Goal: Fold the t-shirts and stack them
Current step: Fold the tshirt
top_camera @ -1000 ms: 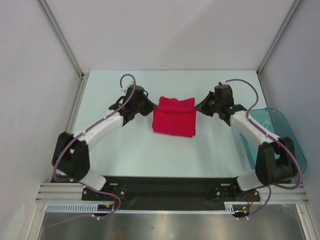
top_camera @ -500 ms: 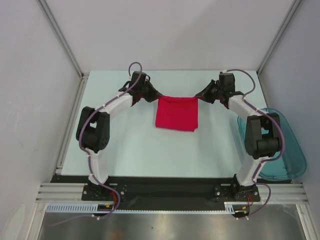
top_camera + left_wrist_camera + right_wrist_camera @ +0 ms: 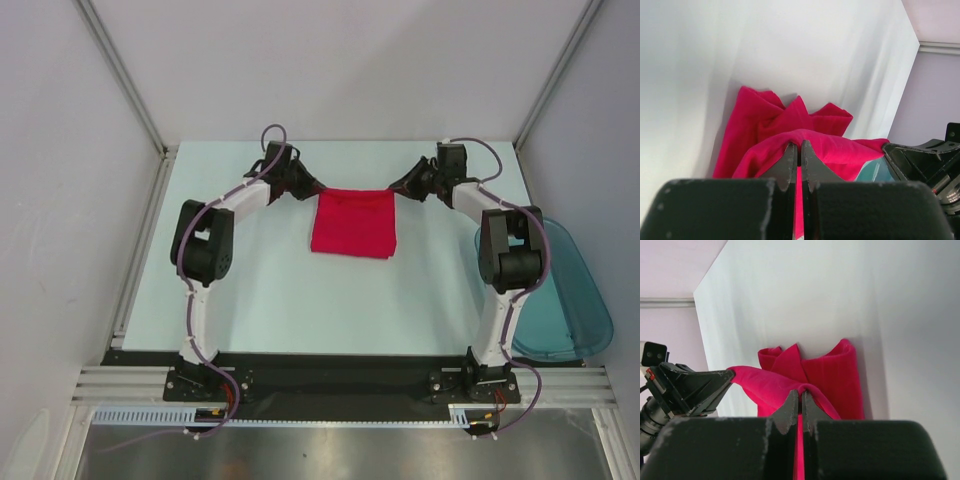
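Observation:
One bright red t-shirt (image 3: 353, 223) lies partly folded in the middle of the pale table, its far edge lifted and stretched taut. My left gripper (image 3: 313, 191) is shut on the far left corner of that t-shirt (image 3: 820, 140). At the far right corner my right gripper (image 3: 393, 191) is shut on the same t-shirt (image 3: 835, 372). Each wrist view shows red cloth pinched between the closed black fingers, with the other gripper at the opposite end of the raised edge. The near half of the shirt rests flat on the table.
A translucent teal plastic bin (image 3: 570, 290) stands at the table's right edge beside the right arm. White walls and metal posts close the table in on the left, right and far sides. Both arms reach far toward the back.
Both grippers have carried the shirt's edge toward the far side of the table and down, pulling it taut. The arms have stretched out, and the shirt shifted slightly away.

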Tool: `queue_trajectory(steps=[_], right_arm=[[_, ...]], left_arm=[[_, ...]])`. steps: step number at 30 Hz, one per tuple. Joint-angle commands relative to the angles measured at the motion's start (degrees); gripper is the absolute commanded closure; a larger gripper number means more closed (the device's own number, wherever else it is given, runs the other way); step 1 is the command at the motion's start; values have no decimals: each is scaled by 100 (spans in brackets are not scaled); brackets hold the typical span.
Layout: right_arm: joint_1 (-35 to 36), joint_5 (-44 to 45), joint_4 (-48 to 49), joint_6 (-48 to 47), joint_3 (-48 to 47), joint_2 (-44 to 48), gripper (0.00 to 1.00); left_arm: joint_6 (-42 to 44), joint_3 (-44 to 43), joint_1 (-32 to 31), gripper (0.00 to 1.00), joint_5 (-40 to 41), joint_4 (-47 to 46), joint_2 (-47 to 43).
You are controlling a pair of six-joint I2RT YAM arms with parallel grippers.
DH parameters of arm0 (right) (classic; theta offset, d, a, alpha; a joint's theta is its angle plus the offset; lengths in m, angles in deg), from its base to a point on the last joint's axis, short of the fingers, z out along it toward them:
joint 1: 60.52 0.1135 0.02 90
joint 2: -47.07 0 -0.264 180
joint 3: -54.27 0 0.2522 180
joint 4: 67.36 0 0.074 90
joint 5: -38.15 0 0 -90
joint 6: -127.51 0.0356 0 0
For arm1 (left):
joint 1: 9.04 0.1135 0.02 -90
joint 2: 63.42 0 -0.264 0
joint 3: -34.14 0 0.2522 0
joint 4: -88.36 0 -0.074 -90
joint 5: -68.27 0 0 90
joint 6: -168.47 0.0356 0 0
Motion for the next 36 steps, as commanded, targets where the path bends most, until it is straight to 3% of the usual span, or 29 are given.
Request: queue_trajectory(steps=[1, 22, 26, 27, 31, 33, 36], right_arm=[[-110, -186, 478, 46, -371, -191, 100], [-295, -872, 692, 46, -1241, -1360, 99], [-321, -995, 490, -76, -1644, -1667, 89], [-347, -960, 54, -216, -1802, -1825, 80], [-680, -451, -1055, -1260, -2533, -1652, 63], [-734, -48, -1555, -1596, -2604, -1362, 55], [-752, -140, -1612, -1800, -2166, -773, 52]], left_arm=[[-67, -321, 98, 99, -181, -321, 139], [-102, -918, 336, 99, -67, -260, 798], [-15, -1198, 371, 82, -111, -24, 991], [81, -1313, 371, 71, -15, 73, 1027], [1177, -2271, 415, 55, 896, 1520, 905], [1495, -2107, 424, 49, 1197, 1612, 389], [1541, -1343, 389, 44, 1218, 1324, -341]])
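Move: The shirt's hem is already held up by both hands, one at each corner; its place is the shirt's far edge on the table. The far left corner lies about 4 cm ahead of the left hand, level sideways and some 4 cm below; the far right corner about 4 cm ahead of the right hand, level sideways, 5 cm below. The fold on the near side, at its middle, is roughly 15 cm back from both hands, 8 cm right of the left and 10 cm left of the right. The lifted hem is carried on outwards by both hands, about 5 cm forward while sinking 3 to 4 cm, down over the shirt's far edge. There the fingers open about halfway and let go of the corners, and the hands part sideways, left hand leftward and right hand rightward, the left one also rising and rolling some 15 degrees. ##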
